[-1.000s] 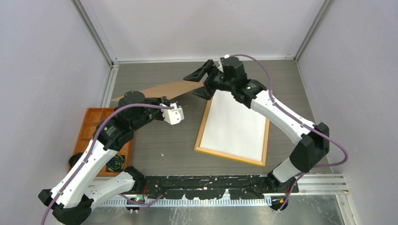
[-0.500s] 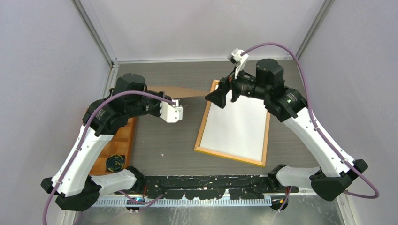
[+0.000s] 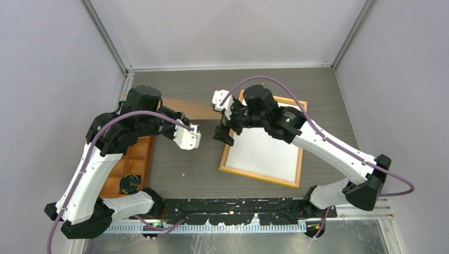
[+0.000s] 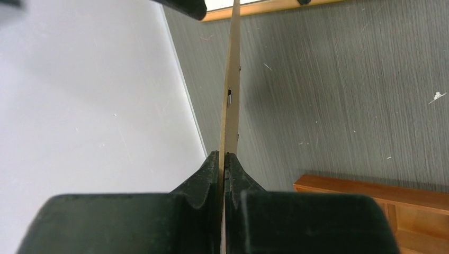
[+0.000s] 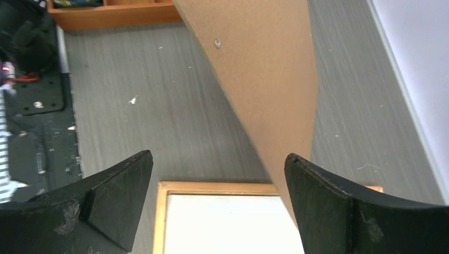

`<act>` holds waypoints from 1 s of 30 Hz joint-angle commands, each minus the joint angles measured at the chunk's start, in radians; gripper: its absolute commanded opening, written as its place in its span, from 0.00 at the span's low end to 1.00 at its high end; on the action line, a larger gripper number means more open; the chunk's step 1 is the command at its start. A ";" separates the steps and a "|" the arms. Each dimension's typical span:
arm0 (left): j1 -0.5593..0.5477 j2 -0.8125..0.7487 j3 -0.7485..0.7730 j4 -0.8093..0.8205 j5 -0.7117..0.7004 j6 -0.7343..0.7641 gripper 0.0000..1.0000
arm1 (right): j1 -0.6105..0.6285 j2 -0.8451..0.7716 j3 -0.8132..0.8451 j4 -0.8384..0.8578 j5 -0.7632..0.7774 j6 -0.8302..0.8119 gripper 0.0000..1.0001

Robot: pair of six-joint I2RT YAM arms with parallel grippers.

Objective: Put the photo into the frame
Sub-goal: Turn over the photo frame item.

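Observation:
The frame (image 3: 259, 178) lies face down right of centre, its wood-coloured rim up. Inside it lies the photo (image 3: 265, 151), plain white back up. My left gripper (image 3: 189, 131) is shut on the thin edge of the brown backing board (image 3: 193, 108), held tilted above the table left of the frame. In the left wrist view the board (image 4: 231, 79) runs edge-on out of the shut gripper (image 4: 225, 157). My right gripper (image 3: 225, 127) hovers open over the frame's left edge. In its wrist view the gripper (image 5: 217, 159) holds nothing, with the board (image 5: 265, 69) ahead and the frame (image 5: 212, 188) below.
An orange compartment tray (image 3: 135, 156) stands at the left, partly under my left arm, with a round black part (image 3: 128, 184) in its near compartment. White walls close in the table on three sides. The black base rail (image 3: 233, 205) runs along the near edge.
My right arm has swung from the board's far end at the back down to the frame's left edge, jaws open. My left gripper has shifted the board slightly left and nearer.

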 commanded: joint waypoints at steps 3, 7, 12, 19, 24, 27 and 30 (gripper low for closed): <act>-0.006 -0.057 0.007 0.075 0.013 0.076 0.00 | 0.045 0.043 -0.059 0.208 0.196 -0.122 0.94; -0.005 -0.072 0.002 0.066 0.027 0.085 0.00 | 0.047 0.067 -0.086 0.305 0.229 -0.138 0.87; -0.005 -0.086 -0.013 0.059 0.024 0.101 0.00 | 0.070 0.104 -0.052 0.328 0.262 -0.166 0.69; -0.005 -0.095 -0.022 0.055 0.022 0.107 0.00 | 0.077 0.128 -0.025 0.321 0.268 -0.181 0.19; -0.005 -0.116 -0.062 0.145 0.010 0.089 0.50 | 0.079 0.113 -0.041 0.357 0.307 -0.132 0.01; -0.005 -0.141 -0.110 0.306 0.006 0.007 0.75 | 0.078 0.087 -0.066 0.443 0.343 -0.051 0.01; -0.004 -0.157 -0.145 0.522 -0.003 -0.111 0.91 | 0.075 0.086 -0.061 0.489 0.404 0.045 0.01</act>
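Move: The backing board hangs in the air in the left gripper; its free right-hand end is what the right hand goes for, about 5 cm ahead, 4 cm left and 3 cm below that open hand. The frame with its white sheet lies some 15 cm to the right hand's right, 3 cm farther out and 30 cm below. From the left hand, the board's free end is roughly 11 cm right, 5 cm ahead and 9 cm lower; the wooden tray lies about 25 cm left, 3 cm back and 34 cm below. Forward, left and down, the right hand slips its open fingers about 7 cm onto the board's free end, wrist turning some 20 degrees, and pinches it shut. The left hand keeps its grip while easing back about 2 cm; once the right has closed it opens wide, lifting some 3 cm up and a little forward while tilting its fingers down. ##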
